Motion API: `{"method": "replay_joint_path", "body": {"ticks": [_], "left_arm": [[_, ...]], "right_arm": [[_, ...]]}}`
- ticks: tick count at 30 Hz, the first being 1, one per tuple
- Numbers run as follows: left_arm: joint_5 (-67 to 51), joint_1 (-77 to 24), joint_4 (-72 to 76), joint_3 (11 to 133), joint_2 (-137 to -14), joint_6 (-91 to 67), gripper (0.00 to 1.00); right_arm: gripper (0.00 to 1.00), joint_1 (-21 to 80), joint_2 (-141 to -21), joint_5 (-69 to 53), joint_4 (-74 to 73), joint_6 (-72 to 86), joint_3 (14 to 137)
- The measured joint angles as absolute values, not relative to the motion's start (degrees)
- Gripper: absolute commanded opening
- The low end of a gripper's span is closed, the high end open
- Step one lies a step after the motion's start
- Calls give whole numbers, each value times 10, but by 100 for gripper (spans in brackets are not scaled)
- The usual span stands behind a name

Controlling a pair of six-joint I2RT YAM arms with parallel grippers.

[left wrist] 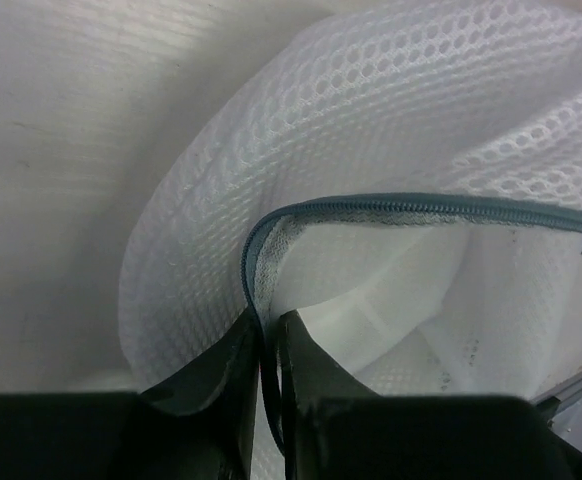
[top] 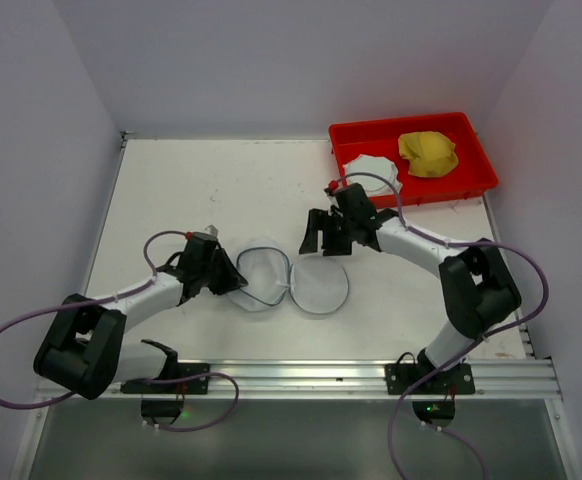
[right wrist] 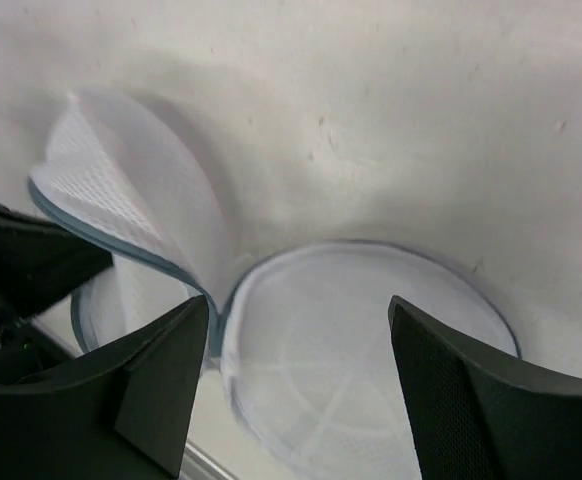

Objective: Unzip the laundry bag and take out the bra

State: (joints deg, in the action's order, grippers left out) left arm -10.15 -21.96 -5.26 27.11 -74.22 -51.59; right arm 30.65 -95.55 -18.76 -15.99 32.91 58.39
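The laundry bag (top: 318,286) lies unzipped on the table as two joined mesh discs. My left gripper (top: 233,278) is shut on the blue-grey zipper band (left wrist: 421,208) of the left disc and holds that edge raised; its jaws (left wrist: 268,335) pinch the band. My right gripper (top: 323,240) is open and empty, just above the far edge of the right disc (right wrist: 371,370). The raised left disc (right wrist: 121,190) shows in the right wrist view. A whitish floppy piece, seemingly the bra (top: 370,172), lies in the red tray (top: 476,180).
The red tray stands at the back right and also holds a yellow cloth (top: 429,153). White walls close in the table on the left, back and right. A metal rail (top: 371,375) runs along the near edge.
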Motion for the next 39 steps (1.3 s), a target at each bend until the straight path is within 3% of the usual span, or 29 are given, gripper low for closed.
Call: {"method": "replay_joint_path", "body": {"ticks": [4, 10, 21, 27, 34, 39], "left_arm": [[-107, -233, -47, 269, -733, -536, 17], [-102, -238, -43, 269, -734, -570, 16], [-86, -240, -39, 271, -734, -608, 15], [-83, -240, -39, 272, -734, -610, 15], [-83, -240, -39, 272, -734, -609, 15], [-81, -240, -40, 274, -734, -609, 14]], "right_arm": [[75, 311, -920, -107, -168, 315, 616], [71, 309, -807, 15, -199, 334, 547], [57, 309, -785, 32, -231, 413, 404], [38, 309, -811, 2, -200, 431, 399], [0, 308, -818, -14, -185, 442, 384], [0, 308, -792, -3, -203, 438, 385]]}}
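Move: The free right edge of the laundry bag's opened flap, edged by its zip tape, lies about 8 cm to the right of the open right gripper, 5 cm back and some 5 cm below. The flap's middle is about 2 cm right, 5 cm back and 6 cm down; the bag body is some 10 cm left, 4 cm back and 4 cm down. From the left gripper, still pinching the bag's rim, the flap edge is about 23 cm right, nearly level ahead and 1 cm below. Lift the right gripper about 5 cm while easing forward, then sweep it right, back and down to the flap's free right edge, ending about 9 cm right and 6 cm back, turning it roughly 20 degrees clockwise. Close the wide-open fingers to pinch the zip-taped edge, and raise them a centimetre. Keep the left gripper's hold on the bag's rim. ##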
